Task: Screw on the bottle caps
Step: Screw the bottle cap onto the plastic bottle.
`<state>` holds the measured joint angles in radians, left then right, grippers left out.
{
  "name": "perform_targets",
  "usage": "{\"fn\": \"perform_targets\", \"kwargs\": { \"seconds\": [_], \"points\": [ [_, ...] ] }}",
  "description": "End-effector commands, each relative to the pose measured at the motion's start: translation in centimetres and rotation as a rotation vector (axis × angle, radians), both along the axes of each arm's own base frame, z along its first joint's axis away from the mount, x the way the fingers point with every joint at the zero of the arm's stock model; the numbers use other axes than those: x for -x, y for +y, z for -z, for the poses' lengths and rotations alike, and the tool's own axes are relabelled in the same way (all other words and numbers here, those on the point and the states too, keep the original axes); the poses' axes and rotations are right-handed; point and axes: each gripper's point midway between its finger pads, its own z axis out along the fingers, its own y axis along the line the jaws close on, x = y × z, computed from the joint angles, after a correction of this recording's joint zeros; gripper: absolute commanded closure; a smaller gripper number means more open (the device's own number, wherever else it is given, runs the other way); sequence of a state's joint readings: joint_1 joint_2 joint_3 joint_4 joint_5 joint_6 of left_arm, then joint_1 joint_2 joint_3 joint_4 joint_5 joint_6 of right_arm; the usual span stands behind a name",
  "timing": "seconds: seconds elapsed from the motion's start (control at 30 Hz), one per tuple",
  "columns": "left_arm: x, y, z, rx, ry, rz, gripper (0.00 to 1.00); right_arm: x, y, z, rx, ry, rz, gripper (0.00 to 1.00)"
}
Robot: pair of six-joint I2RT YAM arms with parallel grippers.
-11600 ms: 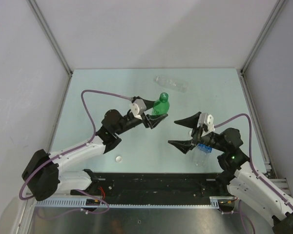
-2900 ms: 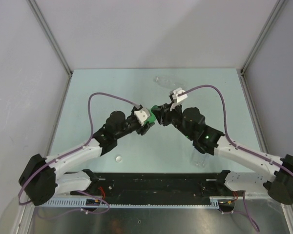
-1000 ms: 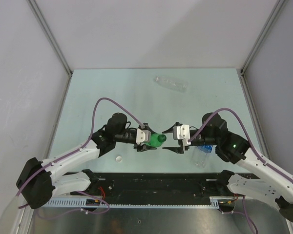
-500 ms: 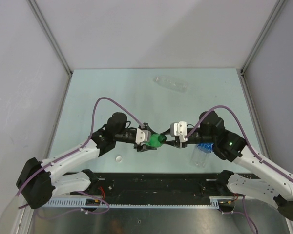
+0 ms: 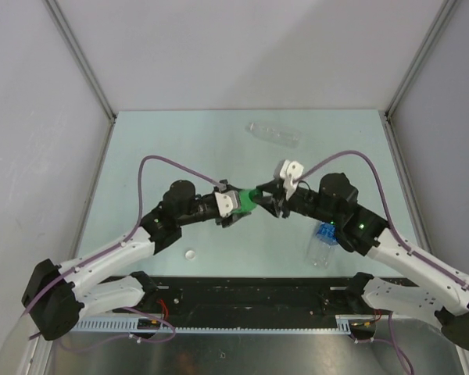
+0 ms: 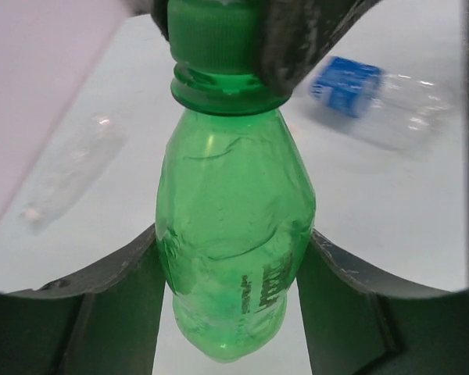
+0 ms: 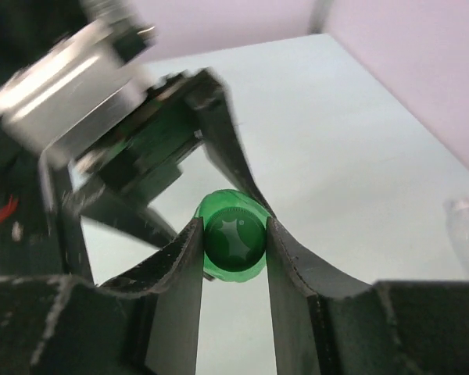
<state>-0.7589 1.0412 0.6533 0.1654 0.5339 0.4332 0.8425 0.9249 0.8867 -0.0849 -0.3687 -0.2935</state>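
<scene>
My left gripper (image 5: 236,205) is shut on the translucent green bottle (image 6: 234,234), its fingers pressed against both sides of the body. The bottle is held off the table, neck pointing right. The green cap (image 7: 234,238) sits on that neck, and my right gripper (image 5: 266,199) is shut on it, one finger on each side (image 7: 191,242). The clear bottle with a blue label (image 5: 323,242) lies near the right arm. The clear unlabelled bottle (image 5: 273,134) lies at the back. One white cap (image 5: 190,254) rests on the table by the left arm.
The pale green table (image 5: 141,156) is fenced by grey walls on the left, back and right. A black rail (image 5: 242,293) runs along the near edge between the arm bases. Purple cables arc above both arms.
My right gripper has come in from the right and closed on the green cap. My left gripper and the green bottle have shifted down closer to the table.
</scene>
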Motion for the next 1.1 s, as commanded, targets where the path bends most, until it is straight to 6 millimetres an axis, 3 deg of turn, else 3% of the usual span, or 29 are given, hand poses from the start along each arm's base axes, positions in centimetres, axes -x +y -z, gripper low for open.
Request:
{"fn": "perform_targets", "kwargs": {
  "seconds": [0.0,0.07,0.23,0.43,0.53,0.63,0.8,0.93,1.07],
  "points": [
    [-4.9,1.1,-9.4,0.291,-0.203,-0.319,1.00,-7.2,-1.2,0.8,-0.230,0.316,0.516,0.97],
    [-6.5,1.2,-9.4,0.292,-0.222,-0.413,1.00,-8.6,-1.1,1.5,-0.300,0.395,0.625,0.99],
    [-10.2,1.8,-9.4,0.300,-0.234,-0.614,1.00,-10.7,-2.0,0.9,-0.552,0.518,0.848,1.00],
    [-11.1,1.5,-8.3,0.280,-0.225,-0.650,1.00,-11.6,-1.5,0.0,-0.647,0.529,0.896,0.97],
    [-10.9,1.5,-7.2,0.262,-0.214,-0.640,1.00,-11.5,-1.0,-0.5,-0.635,0.519,0.870,0.85],
    [-10.0,1.3,-5.7,0.236,-0.198,-0.595,1.00,-10.9,-0.2,-1.7,-0.599,0.478,0.781,0.64],
    [-8.1,0.9,-4.0,0.200,-0.178,-0.495,1.00,-8.8,-0.3,-5.8,-0.536,0.298,0.583,0.19],
    [-6.3,0.5,-2.9,0.136,-0.163,-0.392,1.00,-6.1,-1.0,-7.8,-0.419,0.123,0.409,0.06],
    [-3.7,-0.3,-1.6,0.054,-0.121,-0.223,1.00,-3.1,-1.6,-6.4,-0.218,-0.017,0.221,0.04]
  ]
}}
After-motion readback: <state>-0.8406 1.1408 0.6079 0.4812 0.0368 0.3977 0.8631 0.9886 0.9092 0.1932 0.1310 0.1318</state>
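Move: Between the right fingers already, at their pads, sits the green cap on the neck of the green bottle. The left hand grips that bottle low on its body, so the cap lies about 8 cm above the left hand, 4 cm to its right and level with it fore and aft. On the table some 25 cm below the right hand, the white cap lies about 11 cm ahead and 16 cm right, the blue-labelled bottle about 2 cm ahead and 21 cm right. Twisting the cap clockwise against the held bottle, the right hand keeps its pinch and swings forward about 11 cm, rolling and turning clockwise, while the left keeps its grip and goes forward alongside, turning some 30 degrees counter-clockwise. Then the right fingers open wide, let go of the cap and back away upward, as the left eases back slightly. ##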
